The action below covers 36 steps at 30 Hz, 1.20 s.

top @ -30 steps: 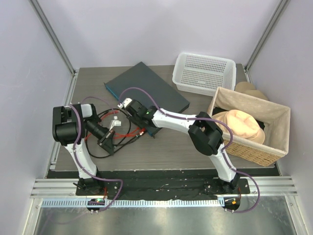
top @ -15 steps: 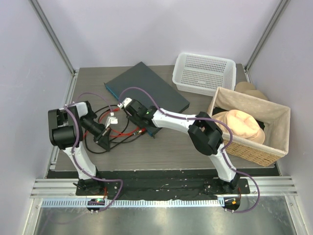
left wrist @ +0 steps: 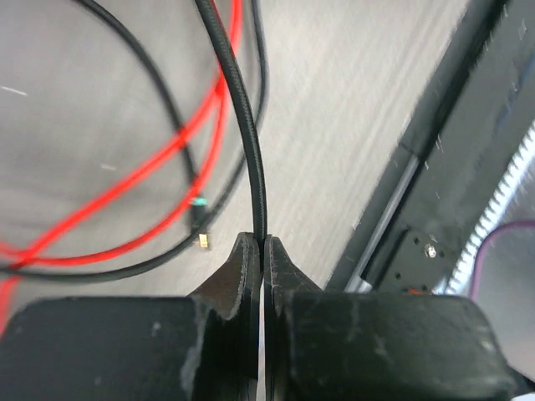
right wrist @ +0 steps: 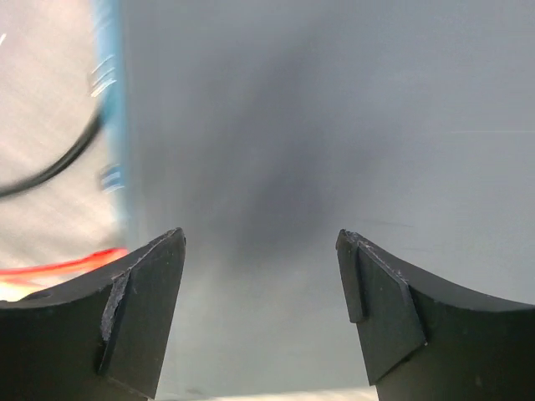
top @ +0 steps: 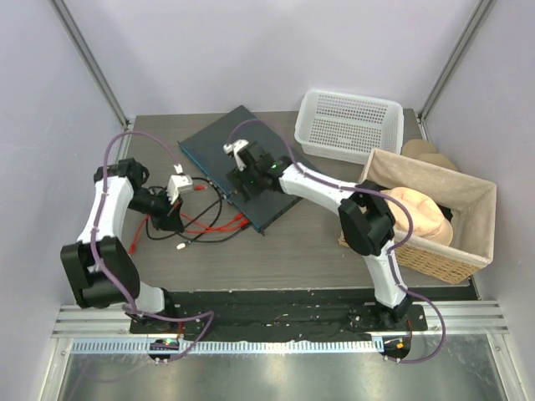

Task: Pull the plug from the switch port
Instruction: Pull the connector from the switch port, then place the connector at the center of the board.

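The switch [top: 213, 140] is a flat dark grey box lying slantwise at the table's middle back, its bluish front edge [top: 219, 185] facing left. Red cables [top: 219, 224] and black cables [top: 194, 242] lie tangled in front of that edge. My left gripper [top: 171, 215] is shut on a black cable [left wrist: 251, 150], pinched at the fingertips [left wrist: 247, 251]. A loose plug end [left wrist: 201, 240] lies on the table. My right gripper [top: 242, 177] is open and empty, close above the switch's grey top [right wrist: 334, 125], with the blue edge [right wrist: 109, 125] to its left. Which plugs sit in the sockets is too small to tell.
A white perforated basket [top: 349, 125] stands at the back right. A wicker basket [top: 435, 251] with beige cloth fills the right side. The black base rail [left wrist: 451, 167] runs along the near edge. Grey walls close in left, back and right.
My left arm swung out to the left and back, taking the black cable along. My right gripper moved from the switch's front edge up onto its top, farther back.
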Each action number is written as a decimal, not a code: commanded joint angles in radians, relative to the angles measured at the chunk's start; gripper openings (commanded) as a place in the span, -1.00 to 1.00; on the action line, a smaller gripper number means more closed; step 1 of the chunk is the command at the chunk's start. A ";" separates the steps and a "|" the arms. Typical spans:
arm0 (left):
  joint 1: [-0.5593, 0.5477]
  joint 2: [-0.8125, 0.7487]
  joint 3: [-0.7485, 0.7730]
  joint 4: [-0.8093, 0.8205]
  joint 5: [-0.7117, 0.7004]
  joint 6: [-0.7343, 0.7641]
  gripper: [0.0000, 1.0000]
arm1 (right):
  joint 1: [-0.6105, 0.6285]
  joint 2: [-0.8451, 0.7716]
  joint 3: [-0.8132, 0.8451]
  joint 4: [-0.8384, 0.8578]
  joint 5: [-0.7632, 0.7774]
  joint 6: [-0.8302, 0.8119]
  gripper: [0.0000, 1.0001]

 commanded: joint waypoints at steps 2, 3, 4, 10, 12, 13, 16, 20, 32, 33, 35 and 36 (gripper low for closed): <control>0.000 -0.148 0.137 -0.262 0.082 -0.138 -1.00 | -0.113 -0.211 0.018 0.104 0.061 -0.040 0.60; -0.001 -0.152 0.157 -0.261 0.046 -0.168 -1.00 | -0.113 -0.225 -0.008 0.123 0.060 -0.059 0.59; 0.000 -0.151 0.194 -0.279 0.021 -0.169 -1.00 | -0.113 -0.234 -0.016 0.126 0.055 -0.067 0.59; 0.003 -0.230 0.153 -0.308 -0.239 -0.138 -1.00 | -0.113 -0.259 -0.012 0.138 0.012 -0.070 0.59; 0.008 -0.269 0.101 -0.304 -0.313 -0.113 -1.00 | -0.113 -0.246 0.010 0.137 0.008 -0.061 0.59; 0.023 -0.290 0.054 -0.298 -0.350 -0.113 -1.00 | -0.113 -0.239 0.019 0.138 0.006 -0.057 0.59; 0.089 -0.304 0.006 -0.287 -0.429 -0.138 -1.00 | -0.116 -0.214 0.065 0.132 -0.006 -0.047 0.59; 0.166 -0.322 -0.024 -0.275 -0.537 -0.135 -1.00 | -0.125 -0.203 0.096 0.130 -0.006 -0.034 0.59; 0.189 -0.450 -0.135 -0.102 -0.786 0.071 -1.00 | -0.234 -0.196 0.085 0.124 -0.162 0.143 0.57; 0.189 -0.454 -0.149 -0.091 -0.791 0.094 -1.00 | -0.240 -0.196 0.085 0.126 -0.153 0.137 0.57; 0.194 -0.462 -0.175 -0.062 -0.762 0.094 -1.00 | -0.243 -0.197 0.077 0.123 -0.135 0.112 0.56; 0.201 -0.477 -0.180 -0.054 -0.687 0.092 -1.00 | -0.243 -0.199 0.074 0.121 -0.132 0.100 0.56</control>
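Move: The left gripper is already shut on the black cable, about 11 cm above the table. The red cable end on the side it swings to lies some 12 cm left and 5 cm back; the free black plug is about 4 cm back, 0 cm sideways, and the plugs at the switch corner about 15 cm right and 2 cm ahead. From the right hand, the switch's middle is roughly 5 cm ahead, 3 cm right and 5 cm below, those corner plugs 8 cm back, 0 cm sideways. Keep the left gripper shut on the black cable, lift it about 8 cm while easing forward, then swing it left and back past the lift point, sinking again, away from the switch, and roll the wrist some 45 degrees until the fingers point straight down. Meanwhile raise the empty, open right gripper 13 cm off the switch, forward and to the right, and hover there, drifting slightly forward and right at the end. ##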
